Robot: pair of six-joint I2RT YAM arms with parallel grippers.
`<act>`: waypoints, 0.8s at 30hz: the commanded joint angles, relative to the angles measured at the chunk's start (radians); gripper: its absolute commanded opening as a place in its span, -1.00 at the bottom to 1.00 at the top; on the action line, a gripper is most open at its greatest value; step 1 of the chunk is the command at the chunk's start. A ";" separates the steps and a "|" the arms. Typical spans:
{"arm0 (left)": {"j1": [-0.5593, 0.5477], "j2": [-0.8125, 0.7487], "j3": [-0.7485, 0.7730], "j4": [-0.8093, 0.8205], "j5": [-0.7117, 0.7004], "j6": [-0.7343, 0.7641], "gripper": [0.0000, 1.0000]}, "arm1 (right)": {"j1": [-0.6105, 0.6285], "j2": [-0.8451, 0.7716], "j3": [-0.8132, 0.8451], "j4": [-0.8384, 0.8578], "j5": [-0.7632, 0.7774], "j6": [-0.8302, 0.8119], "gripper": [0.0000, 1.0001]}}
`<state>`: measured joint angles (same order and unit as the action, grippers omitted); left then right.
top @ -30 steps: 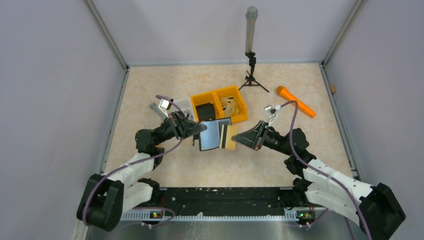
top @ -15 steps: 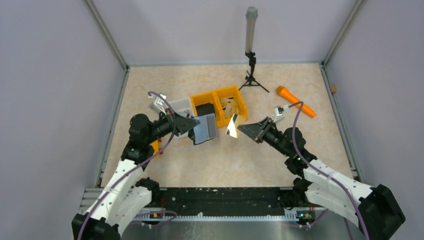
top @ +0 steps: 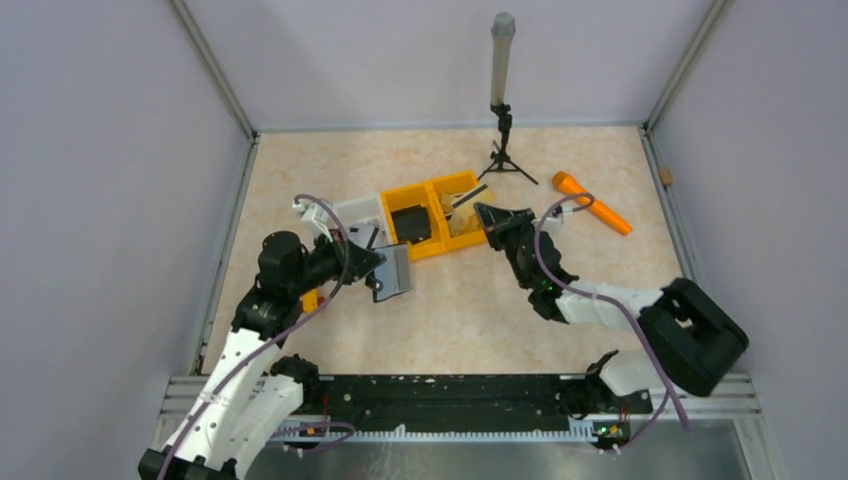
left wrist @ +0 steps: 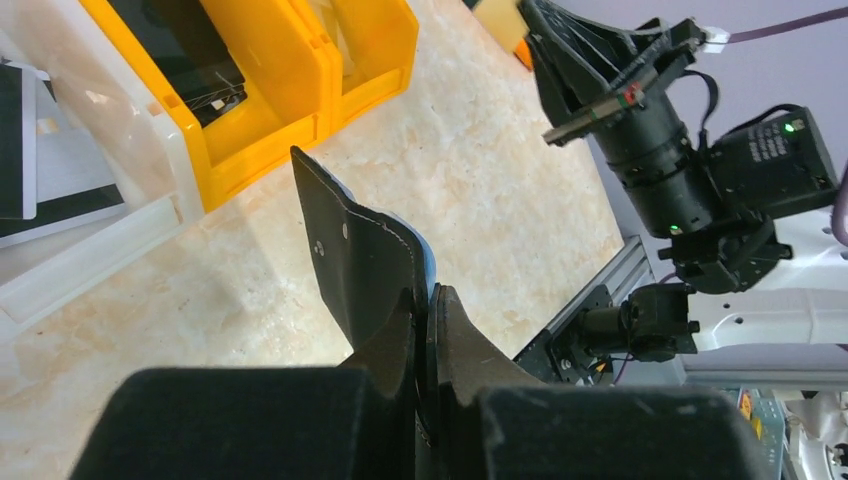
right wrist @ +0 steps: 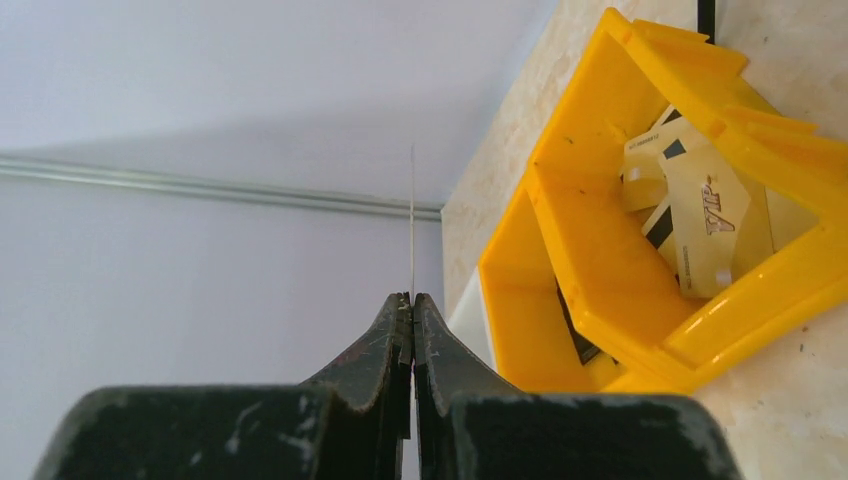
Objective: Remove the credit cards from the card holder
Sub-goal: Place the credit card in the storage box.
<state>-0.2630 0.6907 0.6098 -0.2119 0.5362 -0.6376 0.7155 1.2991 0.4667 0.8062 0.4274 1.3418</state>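
My left gripper [top: 378, 264] is shut on the card holder [top: 394, 270], a black folding case held open and tilted above the table; from the left wrist its black flap [left wrist: 360, 255] rises out of the shut jaws [left wrist: 425, 296]. My right gripper [top: 480, 209] hangs over the yellow bin [top: 470, 186], shut on one of the credit cards, seen edge-on as a thin pale line [right wrist: 412, 220] from the right wrist and as a cream corner [left wrist: 500, 20] from the left wrist. Several cream credit cards [right wrist: 700, 205] lie in the bin's right compartment.
The bin's left compartment holds a black blocky item [top: 410, 222]. A clear tray [top: 352, 211] with cards [left wrist: 15, 140] stands left of the bin. A small tripod with a grey post [top: 501, 120] stands at the back, with an orange tool [top: 592, 203] to its right.
My right gripper has pulled a card away from the card holder and carried it back over the yellow bin. The left gripper has drawn the card holder back to the left.
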 commanded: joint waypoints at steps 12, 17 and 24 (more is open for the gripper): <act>0.005 -0.096 0.042 -0.041 -0.002 0.033 -1.00 | 0.029 0.498 0.238 0.421 0.247 0.146 -1.00; 0.005 -0.107 0.020 -0.035 -0.001 0.029 -1.00 | 0.033 0.581 0.265 0.431 0.245 0.188 -1.00; 0.005 -0.116 0.009 -0.025 0.013 0.019 -1.00 | 0.034 0.646 0.274 0.369 0.262 0.277 -1.00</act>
<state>-0.2623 0.5926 0.6262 -0.2989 0.5282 -0.6056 0.7380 1.9148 0.7036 1.1343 0.6533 1.5448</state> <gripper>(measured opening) 0.027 0.009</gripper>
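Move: Ahead and below, the storage box's right compartment, holding cards, lies about 13 cm forward, 3 cm left and 13 cm under the right hand, which already pinches a credit card. The black wallet in the middle compartment is about 10 cm ahead and 14 cm left of this hand; the tripod stand's foot is some 23 cm ahead and 6 cm right. From the left hand, the right compartment lies about 24 cm forward and 17 cm right, well below. Carrying the card out over the right compartment, the right hand travels about 8 cm forward and a little left while sinking nearly 8 cm. Most of the forward reach comes first, then it slows into an almost straight descent. The wrist swings some 10 degrees clockwise and rolls its left side up slightly, with the fingers staying shut on the card. The left hand keeps hold of the open card holder, easing back about 2 cm and slightly up. ##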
